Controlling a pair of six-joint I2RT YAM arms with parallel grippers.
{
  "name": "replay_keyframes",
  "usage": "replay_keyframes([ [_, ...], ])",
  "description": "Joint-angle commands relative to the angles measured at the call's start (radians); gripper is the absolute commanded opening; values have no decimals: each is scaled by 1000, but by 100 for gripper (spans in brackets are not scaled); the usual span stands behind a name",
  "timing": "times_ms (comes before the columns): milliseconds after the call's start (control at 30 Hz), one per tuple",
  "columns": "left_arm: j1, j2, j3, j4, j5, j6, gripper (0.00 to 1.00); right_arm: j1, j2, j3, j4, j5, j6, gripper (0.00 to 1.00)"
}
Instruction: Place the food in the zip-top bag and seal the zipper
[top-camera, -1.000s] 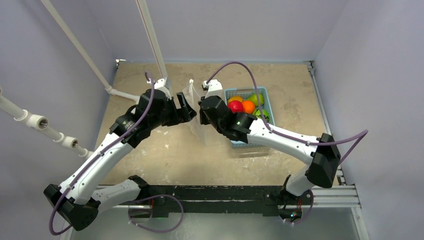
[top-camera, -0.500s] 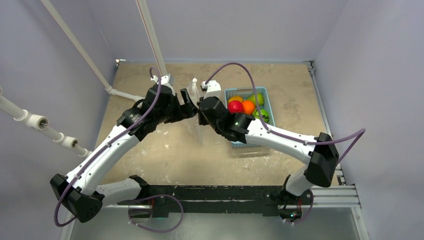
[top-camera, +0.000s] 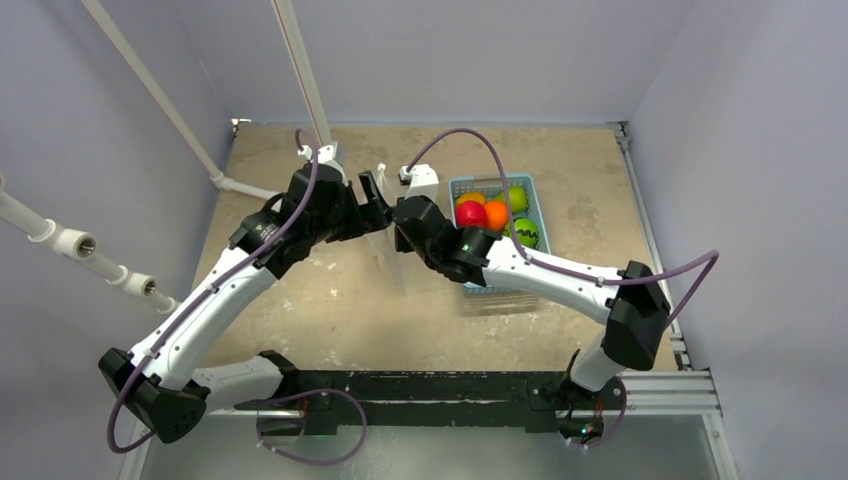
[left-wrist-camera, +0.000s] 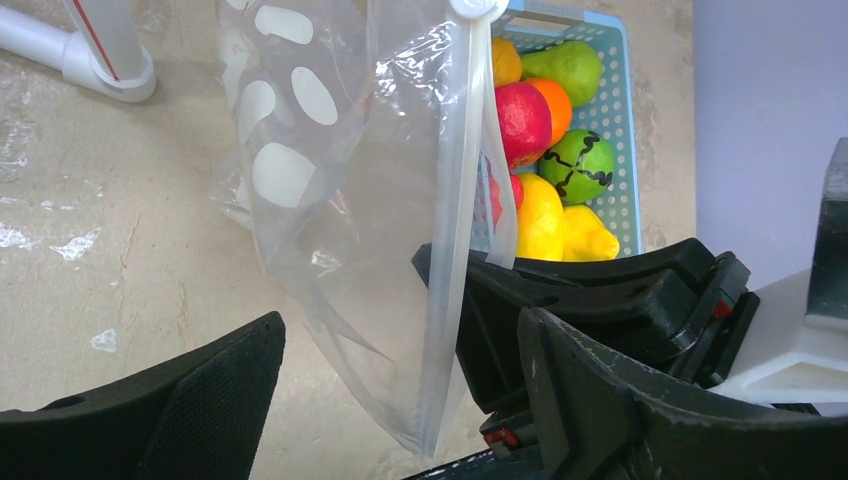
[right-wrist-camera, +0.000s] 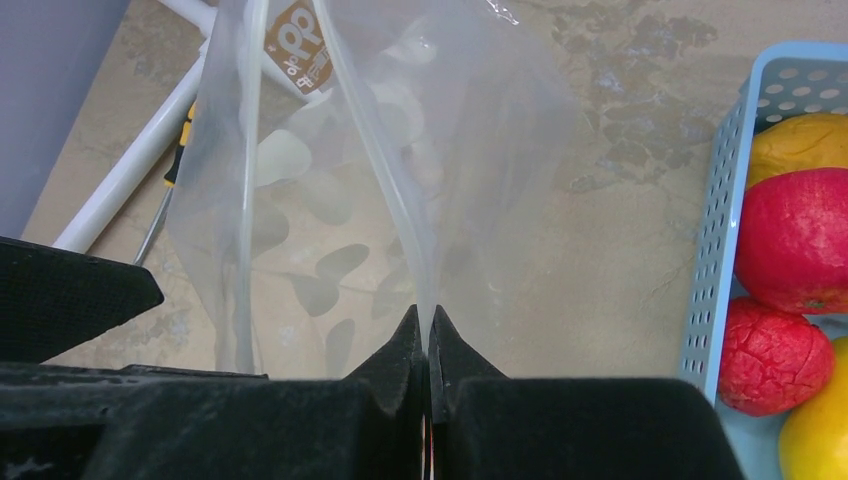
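Observation:
The zip-top bag, clear with white dots, hangs upright above the table between both grippers. My right gripper is shut on one side of the zipper at the bag's mouth. The other side of the mouth strip hangs free to its left. My left gripper stands wide open, with the bag's lower corner and the pale strip between its fingers and touching neither. The food, red, orange, yellow and green fruits, lies in the light-blue basket behind the bag. From above, the two grippers meet left of the basket.
White pipes run across the table's far left, with a pipe foot close behind the bag. The basket stands to the right of the bag, with fruits near my right gripper. Purple walls close in both sides.
My left arm has moved only a little, with its open fingers around the bag's edge. The right gripper, still shut on the bag, has barely moved.

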Motion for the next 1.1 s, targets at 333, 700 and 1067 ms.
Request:
replay_keyframes([
  [333, 3, 43, -24, 32, 49, -1, 67, 6, -20, 34, 20, 37, 25, 0],
  [700, 2, 33, -41, -8, 12, 27, 29, 7, -17, 23, 15, 59, 33, 0],
  [1067, 3, 7, -43, -66, -55, 64, 0, 6, -14, 21, 3, 47, 41, 0],
])
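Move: Just under the left hand's open fingers, about 3 cm down and 1 cm to the right, hangs the free zip rim of the bag. The right fingertips, already shut on the opposite rim, are some 5 cm to the left hand's right, 1 cm farther out and 2 cm lower. The fruit basket lies about 26 cm right, 7 cm farther out and 22 cm below. From the right hand, that free rim is roughly 4 cm left and 1 cm nearer the base. Sinking about 4 cm almost straight down beside the right gripper, with the wrist tipping only some 5 degrees, the left hand brings its wide-open fingers down around the free zip rim near the bag's corner and shuts them fully, pinching the film. The right hand stays in place and keeps its pinch on the other rim. ##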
